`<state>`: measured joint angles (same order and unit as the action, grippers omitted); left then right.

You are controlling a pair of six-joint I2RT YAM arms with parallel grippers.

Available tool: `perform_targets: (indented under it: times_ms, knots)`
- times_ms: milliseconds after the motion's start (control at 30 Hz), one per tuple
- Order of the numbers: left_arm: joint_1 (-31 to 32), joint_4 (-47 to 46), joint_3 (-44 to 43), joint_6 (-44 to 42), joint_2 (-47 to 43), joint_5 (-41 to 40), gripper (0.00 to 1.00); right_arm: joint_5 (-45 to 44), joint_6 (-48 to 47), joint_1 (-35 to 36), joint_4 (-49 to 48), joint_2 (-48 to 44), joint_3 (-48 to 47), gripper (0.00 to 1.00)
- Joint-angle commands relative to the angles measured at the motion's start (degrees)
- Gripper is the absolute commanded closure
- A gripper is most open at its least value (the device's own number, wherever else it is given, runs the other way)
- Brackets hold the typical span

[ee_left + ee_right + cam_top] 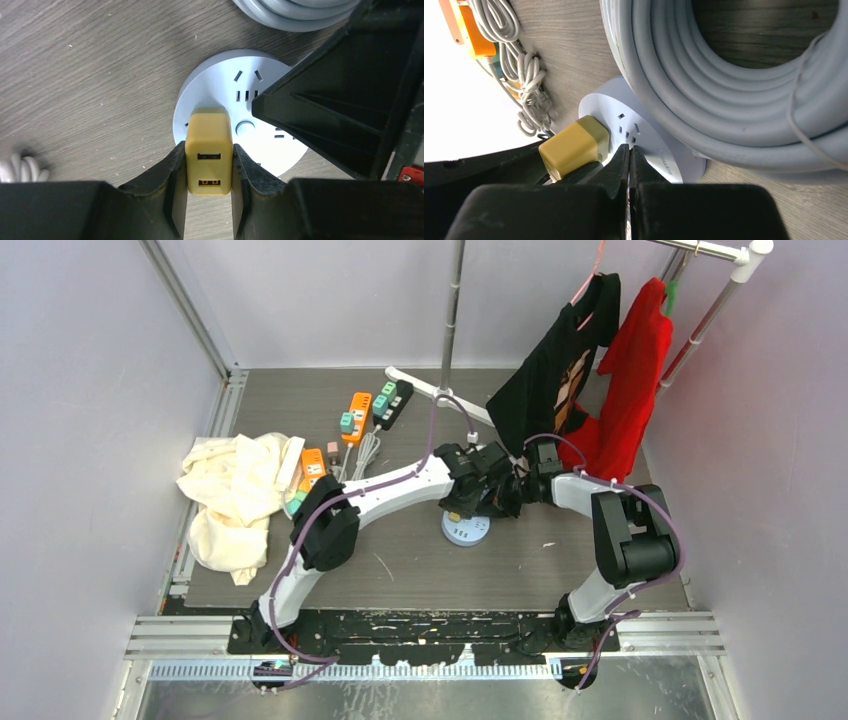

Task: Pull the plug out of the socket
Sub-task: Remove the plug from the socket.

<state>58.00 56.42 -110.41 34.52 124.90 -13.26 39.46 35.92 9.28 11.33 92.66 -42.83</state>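
A yellow plug (209,152) with two USB ports stands in the round white socket (227,85) on the wood-grain table. My left gripper (209,172) is shut on the plug, one finger pressed to each side. In the right wrist view the plug (574,145) sits at the socket's (599,107) left edge. My right gripper (629,152) is shut and empty, its tips pressed onto the socket face beside the plug. From above, both grippers crowd over the socket (466,530), and the plug is partly hidden.
A thick coil of grey cable (734,85) lies right behind the socket. Orange and black power strips (357,417) with bundled cords lie at the back left, next to a cream cloth (235,495). Black and red shirts (600,370) hang at the back right.
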Motion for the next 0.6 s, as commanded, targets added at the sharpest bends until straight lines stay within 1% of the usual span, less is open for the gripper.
perform_targets:
  times_ms: [0, 33, 100, 133, 233, 300, 367, 467, 533, 567]
  knots:
    - [0.96, 4.84, -3.48, -3.83, 0.27, -11.43, 1.0, -8.23, -3.82, 0.65, 4.06, 2.19, 1.07, 0.99]
    - [0.67, 4.5, -2.81, -3.15, 0.27, -10.38, 1.0, -7.95, -3.85, 0.65, 3.92, 2.09, 1.08, 0.99]
    - [-0.46, 1.08, 0.38, -1.63, -1.18, -5.22, 1.0, -6.66, -3.84, 0.65, 2.73, 1.37, 1.52, 0.98]
    - [-1.28, -1.99, 3.04, -0.9, -2.52, 0.05, 1.0, -5.57, -3.7, 0.65, 1.55, 0.79, 1.91, 0.97]
    - [-4.01, -13.04, 12.79, 1.33, -7.68, 8.53, 1.0, -2.34, -3.52, 0.59, -3.79, -3.11, 4.0, 0.9]
    - [-5.14, -16.43, 16.87, 1.87, -10.24, 9.23, 1.0, 0.34, -4.74, 0.49, -6.59, -6.36, 5.18, 0.84]
    - [-5.68, -17.2, 18.5, 1.7, -11.39, 9.04, 1.0, 3.34, -6.53, 0.11, -8.1, -9.63, 5.87, 0.77]
    - [-6.0, -18.48, 19.87, 1.28, -11.52, 11.01, 1.0, 9.14, -6.79, -2.56, -8.37, -11.83, 4.49, 0.74]
    - [-6.05, -18.64, 20.1, 1.01, -11.12, 11.77, 1.0, 12.63, -10.02, -3.94, -5.25, -12.94, 0.74, 0.73]
    - [-6.05, -18.68, 20.21, 0.87, -10.87, 12.09, 1.0, 13.88, -14.53, -4.07, -1.37, -13.59, -1.34, 0.72]
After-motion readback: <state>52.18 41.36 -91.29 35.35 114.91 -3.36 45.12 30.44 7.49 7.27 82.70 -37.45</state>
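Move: My left hand already holds the yellow plug, still seated in the round socket; the socket's middle is about 3 cm to the right, 2 cm back and 5 cm below this hand. The grey cord coil lies roughly 9 cm ahead and 10 cm right, 7 cm down. From my right hand, shut near the socket face, the socket's middle is some 3 cm back, 2 cm left and 2 cm below, and the plug about 2 cm back, 5 cm left and 2 cm higher. My left hand keeps its pinch on the plug, sinks about 1 cm, then shifts some 2.5 cm left, rolling about 10 degrees left side down and taking the socket along. My right hand, its shut fingers seeming to brace on the socket face, waits briefly, then opens about a quarter and comes clear, rising 3.5 cm and drawing a little back as it tips up. ##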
